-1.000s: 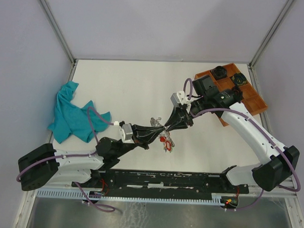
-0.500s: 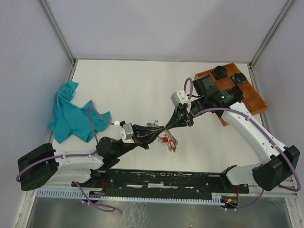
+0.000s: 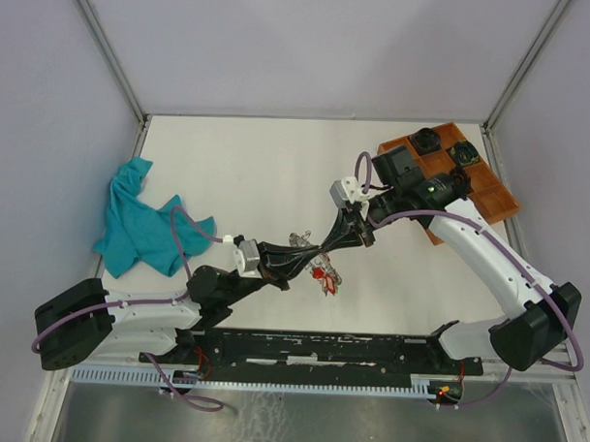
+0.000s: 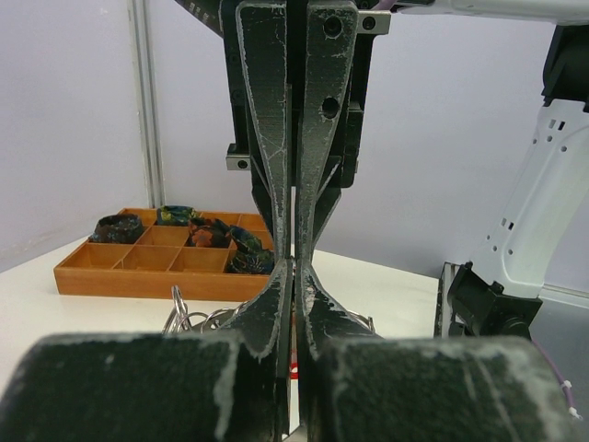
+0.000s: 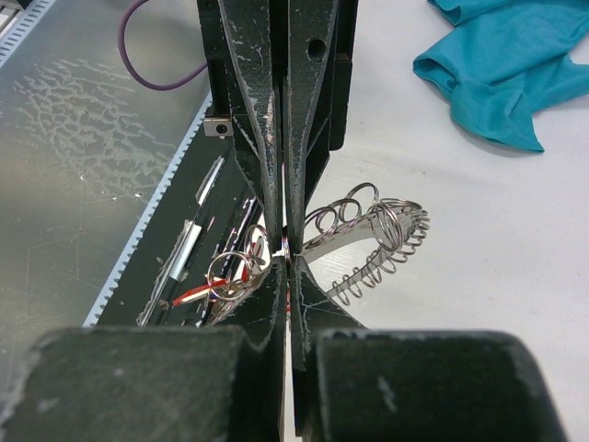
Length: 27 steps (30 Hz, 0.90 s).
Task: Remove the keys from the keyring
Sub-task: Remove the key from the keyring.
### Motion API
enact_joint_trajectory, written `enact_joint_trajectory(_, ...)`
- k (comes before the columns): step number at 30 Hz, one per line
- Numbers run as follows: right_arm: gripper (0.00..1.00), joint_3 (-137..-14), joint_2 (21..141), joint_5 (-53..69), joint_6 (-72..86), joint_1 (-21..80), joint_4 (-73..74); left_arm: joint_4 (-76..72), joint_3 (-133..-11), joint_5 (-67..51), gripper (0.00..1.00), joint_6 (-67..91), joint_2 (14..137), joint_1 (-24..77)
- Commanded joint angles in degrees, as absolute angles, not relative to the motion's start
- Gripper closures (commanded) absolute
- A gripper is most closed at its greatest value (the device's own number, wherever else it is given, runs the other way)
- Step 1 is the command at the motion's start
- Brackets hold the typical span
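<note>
The keyring (image 5: 391,241), a coiled silver wire, hangs above the table between both grippers, with small split rings (image 5: 352,208) threaded on it. It also shows in the top view as the keyring (image 3: 298,241). The keys (image 3: 323,278) dangle below it, one with a red tag (image 5: 195,295). My left gripper (image 3: 311,255) is shut on the keyring. My right gripper (image 3: 329,245) meets it tip to tip and is shut on a thin silver piece of the keyring. In the left wrist view the left gripper (image 4: 294,269) touches the right fingers (image 4: 322,138). In the right wrist view the right gripper (image 5: 287,261) faces the left fingers (image 5: 258,120).
A teal cloth (image 3: 145,221) lies crumpled at the table's left. A wooden compartment tray (image 3: 471,183) with dark small items stands at the back right, behind the right arm. The black rail (image 3: 310,352) of the arm bases runs along the near edge.
The right gripper has closed onto the keyring at the left gripper's tips. The dangling keys swung slightly. The left arm has stayed put.
</note>
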State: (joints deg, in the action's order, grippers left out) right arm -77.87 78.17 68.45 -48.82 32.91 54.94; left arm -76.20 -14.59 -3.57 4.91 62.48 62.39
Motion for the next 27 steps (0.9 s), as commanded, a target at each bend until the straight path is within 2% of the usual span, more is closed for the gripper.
enact_joint_trajectory(1, 0.99, -79.27, 77.16, 67.23, -49.35, 33.68, 55.94, -80.12, -16.53, -3.63, 0.97, 6.67, 61.72, 62.48)
enact_joint_trajectory(4, 0.99, -80.30, 76.92, 63.89, -47.68, 33.71, 56.03, -76.88, -16.52, -3.38, 0.95, 6.47, 60.70, 62.49)
enact_joint_trajectory(8, 0.99, -82.02, 77.17, 60.25, -47.88, 33.81, 58.32, -70.28, -16.59, -3.60, 0.75, 5.93, 58.29, 62.42)
enact_joint_trajectory(10, 0.99, -83.52, 77.71, 57.90, -49.34, 34.48, 61.61, -65.96, -16.82, -3.48, 0.71, 4.64, 56.69, 62.41)
enact_joint_trajectory(19, 0.99, -86.54, 78.70, 47.28, -52.77, 39.07, 67.23, -45.89, -20.42, -3.08, 0.67, -3.51, 51.77, 62.40)
enact_joint_trajectory(27, 0.99, -89.63, 80.19, 39.48, -53.43, 41.48, 70.57, -44.68, -24.22, -5.18, 0.67, -7.72, 56.40, 62.71)
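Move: Right at both hands' shut tips, which meet almost point to point, is the held keyring; its middle lies about 3 cm back, 1 cm left and 3 cm below either hand point. The red keys hang some 6 cm back, 1 cm right and 4 cm down from either hand, while the loose coils at the other end stick out about 2 cm forward, 5 cm left and 2 cm lower. Letting go of the keyring, the left fingers open about a third and the left hand sinks nearly 4 cm, drifting forward at the end, its upward-slanting fingers tipping down some 20 degrees towards level. The right hand keeps its pinch and carries the keyring down about 3 cm and 2 cm to the right, tipping its fingertips farther down. ##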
